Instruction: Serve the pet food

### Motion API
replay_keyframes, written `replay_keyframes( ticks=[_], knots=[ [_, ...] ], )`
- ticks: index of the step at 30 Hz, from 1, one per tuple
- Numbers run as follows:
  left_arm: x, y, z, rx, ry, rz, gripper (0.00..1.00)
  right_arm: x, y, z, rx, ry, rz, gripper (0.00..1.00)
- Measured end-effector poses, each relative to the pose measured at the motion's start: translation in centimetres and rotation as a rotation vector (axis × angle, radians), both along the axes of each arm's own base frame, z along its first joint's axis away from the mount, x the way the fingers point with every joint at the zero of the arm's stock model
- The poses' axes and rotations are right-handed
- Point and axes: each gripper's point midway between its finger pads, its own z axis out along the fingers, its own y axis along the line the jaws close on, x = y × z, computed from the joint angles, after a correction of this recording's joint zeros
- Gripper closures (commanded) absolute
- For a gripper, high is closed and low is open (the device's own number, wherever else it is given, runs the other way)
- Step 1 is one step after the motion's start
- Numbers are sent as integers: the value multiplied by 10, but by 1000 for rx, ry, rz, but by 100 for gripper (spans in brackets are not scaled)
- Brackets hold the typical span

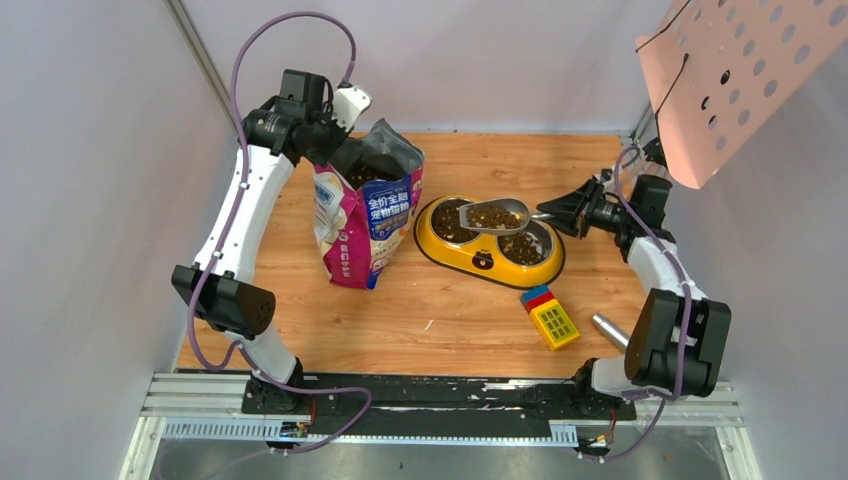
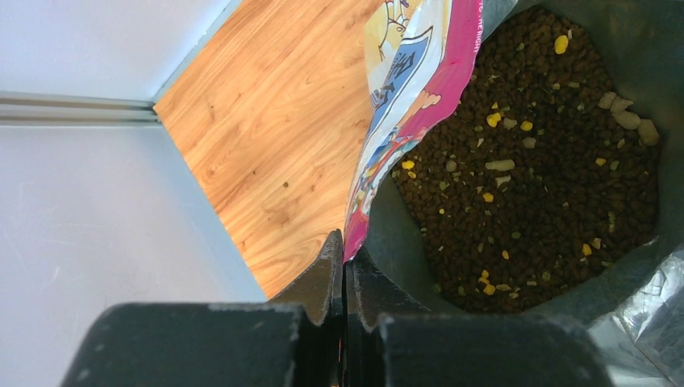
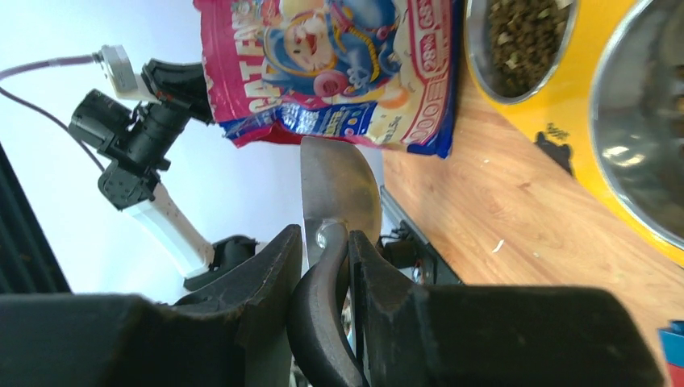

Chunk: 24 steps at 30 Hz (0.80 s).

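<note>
The pet food (image 2: 532, 169) is dark brown kibble filling the open blue-and-magenta bag (image 1: 362, 225), which stands upright left of the feeder. My left gripper (image 2: 345, 246) is shut on the bag's upper rim (image 2: 355, 234), at the back left (image 1: 322, 125). A grey metal scoop (image 1: 495, 214) heaped with kibble hovers over the yellow double-bowl feeder (image 1: 488, 262), between its two bowls. Pinching the scoop's dark handle (image 3: 323, 314) is my right gripper (image 3: 326, 242), reaching in from the right (image 1: 565, 210). Both bowls hold some kibble (image 1: 448, 226).
A yellow toy block with red and blue bricks (image 1: 549, 316) lies near the front right. A small metal cylinder (image 1: 607, 330) rests beside my right arm's base. Walls close in on the left, the back and the right. A perforated pink panel (image 1: 745, 70) hangs at the top right.
</note>
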Motion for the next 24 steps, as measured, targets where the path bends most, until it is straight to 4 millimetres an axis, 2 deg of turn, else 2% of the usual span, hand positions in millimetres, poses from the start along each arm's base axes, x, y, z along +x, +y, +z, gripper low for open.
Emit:
replay_keyframes(
  ticks=[7,12,24],
  knots=[
    [1,-2,1,-10,9,-9,100,-10,-46,-20,-72,-11,-205,100],
    [3,-4,1,-17,13,-15,100,-19,-72,-35,-151,-13,-335,100],
    [4,-5,1,-20,13,-15,100,-31,-112,-70,-465,19,-535,100]
  ],
)
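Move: The right bowl, where the right hand's filled scoop is bound, lies about 7 cm to that hand's left, roughly 1 cm ahead and some 19 cm below. The left bowl is about 23 cm left and 6 cm ahead; the toy block is 15 cm back, straight in line, both equally low. From the left hand, the right bowl lies about 50 cm right, 7 cm back and 27 cm down. Right hand takes the filled scoop about 11 cm right and 7 down, tip dipping over the right bowl. ##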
